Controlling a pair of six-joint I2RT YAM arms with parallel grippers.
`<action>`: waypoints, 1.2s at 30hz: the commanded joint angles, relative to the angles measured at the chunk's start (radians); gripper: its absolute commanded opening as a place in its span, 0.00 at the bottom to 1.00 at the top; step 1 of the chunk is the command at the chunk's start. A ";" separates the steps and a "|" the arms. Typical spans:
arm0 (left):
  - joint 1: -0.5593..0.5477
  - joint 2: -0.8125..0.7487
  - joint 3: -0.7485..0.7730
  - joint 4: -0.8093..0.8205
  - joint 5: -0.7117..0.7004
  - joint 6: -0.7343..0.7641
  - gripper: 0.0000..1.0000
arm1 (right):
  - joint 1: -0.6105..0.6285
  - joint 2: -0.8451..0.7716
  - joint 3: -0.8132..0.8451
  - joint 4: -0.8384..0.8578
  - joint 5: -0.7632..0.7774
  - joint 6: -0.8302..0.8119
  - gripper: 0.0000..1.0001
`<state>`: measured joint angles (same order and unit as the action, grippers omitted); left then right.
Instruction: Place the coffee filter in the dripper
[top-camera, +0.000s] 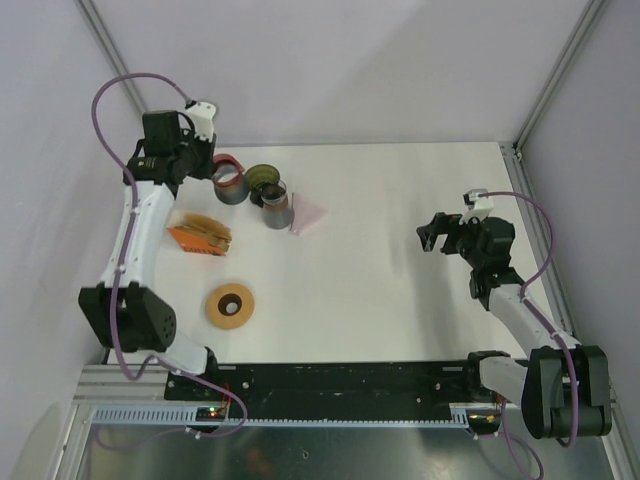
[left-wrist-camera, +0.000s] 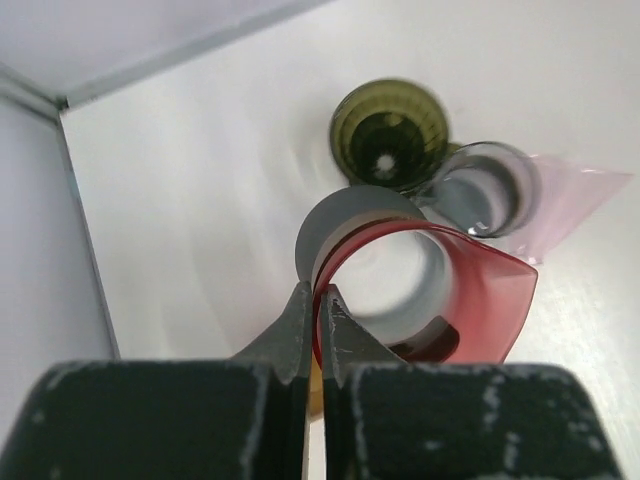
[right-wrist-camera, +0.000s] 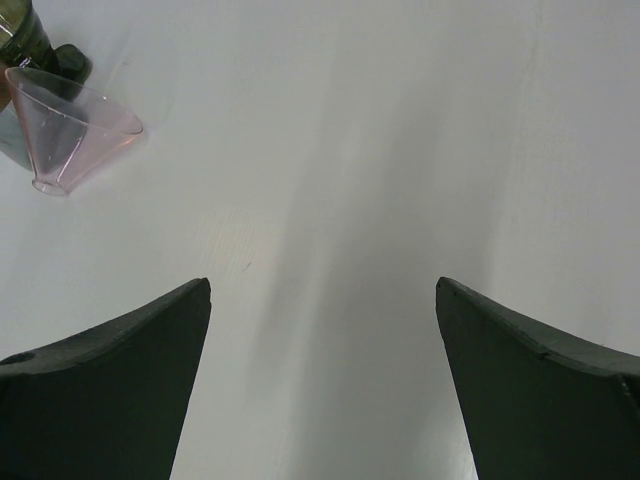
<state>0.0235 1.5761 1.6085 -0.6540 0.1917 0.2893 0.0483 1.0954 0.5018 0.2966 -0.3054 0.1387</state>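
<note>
My left gripper (left-wrist-camera: 318, 290) is shut on the thin rim of a red see-through dripper (left-wrist-camera: 480, 290), which has a grey ring (left-wrist-camera: 345, 215) on it. From above, that gripper (top-camera: 212, 160) and the red dripper (top-camera: 230, 172) are at the back left of the table. Brown coffee filters (top-camera: 208, 228) stand in an orange holder (top-camera: 185, 238) in front of them, untouched. My right gripper (top-camera: 432, 235) hangs open at the right, over bare table (right-wrist-camera: 320, 150), with nothing between its fingers (right-wrist-camera: 150, 340).
A green dripper (left-wrist-camera: 390, 135), a grey one (left-wrist-camera: 480, 190) and a pink one (left-wrist-camera: 575, 190) are clustered just right of the red one. The pink cone (right-wrist-camera: 75, 125) lies on its side. A roll of tan tape (top-camera: 230, 305) lies nearer the front. Walls close off the back and left.
</note>
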 joint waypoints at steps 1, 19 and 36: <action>-0.118 -0.135 0.032 -0.051 0.047 -0.035 0.00 | 0.016 -0.038 0.048 -0.009 0.030 0.023 0.99; -0.598 -0.019 -0.022 -0.124 0.144 -0.087 0.00 | 0.074 -0.071 0.146 -0.179 0.058 0.020 0.99; -0.636 -0.023 -0.337 0.178 -0.003 -0.168 0.00 | 0.111 -0.074 0.146 -0.186 0.083 -0.002 0.99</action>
<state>-0.6083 1.5715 1.2869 -0.5919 0.2508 0.1902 0.1520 1.0416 0.6121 0.1158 -0.2405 0.1543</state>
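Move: Hanging by its rim from the shut left fingers is the red-topped dripper; the bare table spot it goes to lies about 14 cm back, 27 cm right and 26 cm below that hand. The pink cone lies 5 cm ahead and 23 cm right, the clear carafe 5 cm ahead and 15 cm right, the green-topped carafe 12 cm ahead and 9 cm right, all some 20 cm or more below. From the right hand the spot is some 27 cm left, 5 cm back, 14 cm below. Carrying the red-topped dripper by its pinched rim, the left hand rises about 5 cm while swinging right and back past the near side of the clear carafe and pink cone, then sinks some 16 cm over the bare table, ending 25 cm right of its start. It turns some 35 degrees clockwise and tips down. The empty right hand, still open, lifts and drifts left by about 3 cm each. ##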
